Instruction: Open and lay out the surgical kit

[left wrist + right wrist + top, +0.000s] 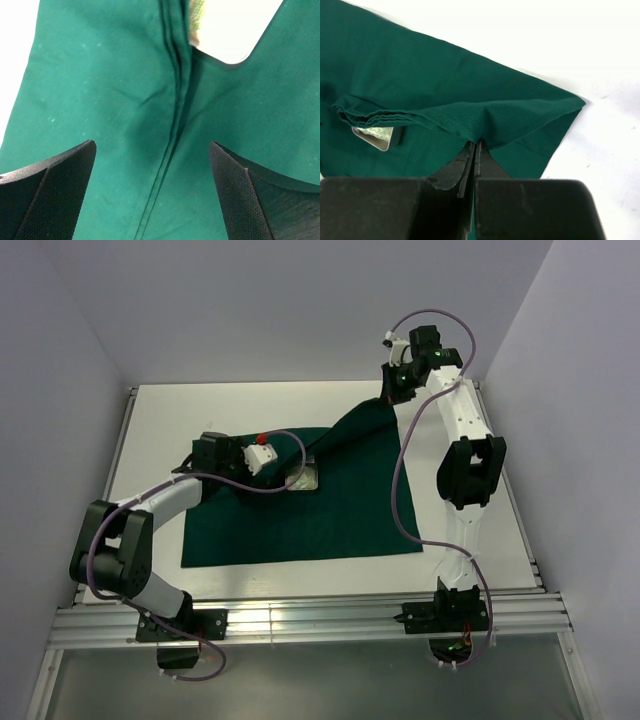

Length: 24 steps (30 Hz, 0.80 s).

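Note:
The dark green cloth wrap (330, 510) of the surgical kit lies spread on the white table. Its back right corner is lifted toward my right gripper (388, 398), which is shut on a fold of the cloth (470, 120); its jaws (476, 146) are pressed together under the fabric. A corner of the steel tray (303, 480) shows under the raised fold, also seen as the tray (377, 136) and the tray (232, 35). My left gripper (152, 160) hovers open just above a cloth seam (172, 115), nothing between its fingers (65, 185). Clamps and tweezers are hidden.
The white table (200, 410) has raised metal rails along its front edge and white walls around it. Purple cables loop along both arms. Bare tabletop (600, 145) lies to the right of the lifted cloth corner.

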Motion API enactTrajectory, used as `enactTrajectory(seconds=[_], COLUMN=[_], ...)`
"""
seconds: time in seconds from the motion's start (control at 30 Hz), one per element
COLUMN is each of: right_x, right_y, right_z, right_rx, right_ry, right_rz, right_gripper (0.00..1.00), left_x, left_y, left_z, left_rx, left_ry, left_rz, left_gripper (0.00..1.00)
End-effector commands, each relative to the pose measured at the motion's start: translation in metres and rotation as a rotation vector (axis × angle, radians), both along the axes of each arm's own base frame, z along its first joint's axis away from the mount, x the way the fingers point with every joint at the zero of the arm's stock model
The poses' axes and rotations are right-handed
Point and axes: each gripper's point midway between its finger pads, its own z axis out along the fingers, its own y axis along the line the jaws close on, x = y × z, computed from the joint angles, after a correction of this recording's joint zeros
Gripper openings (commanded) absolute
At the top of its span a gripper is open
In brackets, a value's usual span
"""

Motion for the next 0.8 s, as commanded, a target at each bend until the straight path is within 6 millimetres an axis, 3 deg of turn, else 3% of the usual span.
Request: enactTrajectory(seconds=[0.0, 0.3, 0.57, 0.77], right_x=[0.012, 0.011, 0.012, 0.011], right_y=[-0.003, -0.004, -0.007, -0.007], right_z=[0.049, 0.047, 0.046, 0.044], right_rx=[0.045, 0.064, 0.079, 0.082], right_ry=[-0.132, -0.120, -0.114, -0.109], right_rz=[-0.016, -0.014, -0.019, -0.014], right_gripper=[0.00, 0.00, 0.00, 0.00], left_x=[0.015, 0.032, 0.047, 0.052], left_y=[-0.015, -0.031, -0.033, -0.018], left_z=[0.012, 0.004, 0.000, -0.012], left_rx=[-0.027, -0.003, 0.029, 0.105], left_ry=[-0.048, -0.128, -0.198, -0.251], left_rz=[0.008, 0.081, 0.133, 0.178], left_gripper=[0.99, 0.99, 0.99, 0.98])
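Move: The drape's loose folded edge runs between the left gripper's open fingers; its stretch by the tray lies about 3 cm ahead, 5 cm right and 3 cm below. The metal tray sits roughly 11 cm right, 1 cm ahead and 4 cm below that hand, and the drape's far edge some 10 cm straight ahead, 5 cm down. From the right gripper, the same stretch of edge is about 28 cm left, 11 cm back and 13 cm below. Bring the left gripper, fingers kept wide, first right and then mostly forward over the loose folded edge beside the tray: about 4 cm forward and 2–3 cm right in all, sinking a little. Tip its fingers up some 10 degrees, turning slightly counter-clockwise, so the finger nearer the tray comes up to the edge. Hold the right gripper in place, still pinching the raised part of the drape. ##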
